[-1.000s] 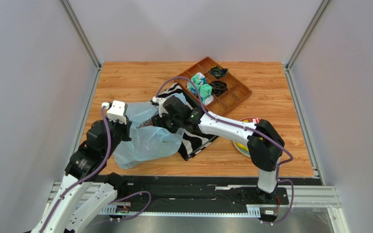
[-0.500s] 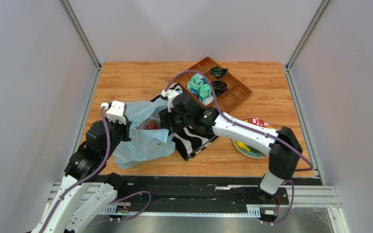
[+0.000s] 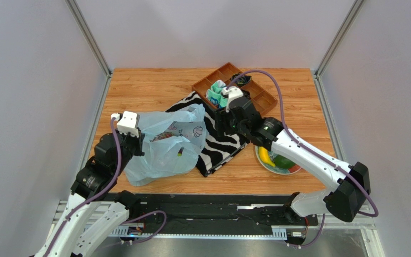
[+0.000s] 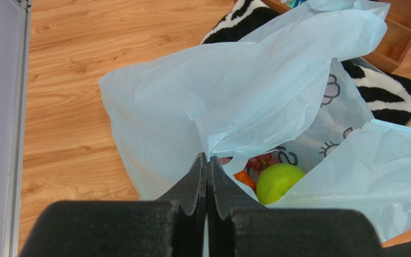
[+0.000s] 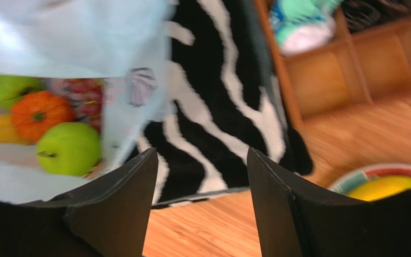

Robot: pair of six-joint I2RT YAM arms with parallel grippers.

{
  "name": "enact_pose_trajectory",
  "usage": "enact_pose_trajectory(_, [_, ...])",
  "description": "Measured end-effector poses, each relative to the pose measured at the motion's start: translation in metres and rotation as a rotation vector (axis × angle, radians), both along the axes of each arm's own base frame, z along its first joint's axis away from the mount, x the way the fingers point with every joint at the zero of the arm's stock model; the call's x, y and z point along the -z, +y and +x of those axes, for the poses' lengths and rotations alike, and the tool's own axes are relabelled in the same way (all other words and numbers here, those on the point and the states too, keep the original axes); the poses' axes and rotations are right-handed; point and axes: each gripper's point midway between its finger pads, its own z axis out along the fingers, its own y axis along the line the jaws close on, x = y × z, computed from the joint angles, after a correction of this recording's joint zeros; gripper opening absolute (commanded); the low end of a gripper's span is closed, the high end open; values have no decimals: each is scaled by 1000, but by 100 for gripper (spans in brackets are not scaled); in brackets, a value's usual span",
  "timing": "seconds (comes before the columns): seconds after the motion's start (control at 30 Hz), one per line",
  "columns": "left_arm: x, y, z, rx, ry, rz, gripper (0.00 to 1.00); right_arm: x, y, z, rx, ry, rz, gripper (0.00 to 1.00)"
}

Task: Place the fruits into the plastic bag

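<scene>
The light-blue plastic bag (image 3: 162,145) lies at the table's left, partly over a zebra cloth. My left gripper (image 4: 206,159) is shut on the bag's rim, holding the mouth up. Inside the bag I see a green apple (image 4: 277,182), red grapes (image 4: 259,161) and an orange fruit (image 5: 36,115); a second green apple (image 5: 6,88) lies farther in. My right gripper (image 5: 202,152) hangs open and empty over the cloth, right of the bag. A yellow banana (image 3: 265,156) and a dark green fruit (image 3: 284,162) lie on a plate (image 3: 294,169) at the right.
The zebra-striped cloth (image 3: 222,143) lies mid-table under the bag's right side. A brown compartment tray (image 3: 260,100) with teal-and-white socks (image 3: 217,95) and dark items stands at the back. Grey walls close in both sides.
My right gripper has drawn back out of the bag, up and to the right, and opened wider. The bag's top has settled over its mouth. The left arm has not moved.
</scene>
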Motion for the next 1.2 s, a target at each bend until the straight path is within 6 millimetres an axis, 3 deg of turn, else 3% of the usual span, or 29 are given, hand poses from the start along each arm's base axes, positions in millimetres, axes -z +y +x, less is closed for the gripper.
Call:
enact_pose_trajectory(0.1, [0,0,0,0,0,0,0,26,-56,10,146,66,-42,68])
enact_pose_trajectory(0.23, [0,0,0,1,0,0,0,64,-125,10,333,168,-79,71])
enact_pose_trajectory(0.4, [0,-1,0,3,1,-1,0,100,-167,-1,442,275,-111,72])
enact_pose_trajectory(0.63, [0,-1,0,4,1,-1,0,127,-190,-9,506,365,-132,72])
enact_pose_trajectory(0.83, [0,-1,0,4,1,-1,0,150,-186,-15,482,433,-141,71])
enact_pose_trajectory(1.2, [0,-1,0,4,1,-1,0,168,-182,-21,465,491,-145,67])
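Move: From the right hand, empty and high over the zebra towel, the banana lies about 20 cm to the right, 2 cm back and 18 cm below. The avocado sits some 8 cm right of the banana and 4 cm nearer the base; the lemon is about 11 cm to the banana's right and 1 cm nearer. For the left hand, holding the bag's rim, the banana is roughly 47 cm right, 6 cm ahead and 22 cm below. Right hand sweeps some 18 cm right while sinking about 16 cm to the banana, open fingers tipping down. ##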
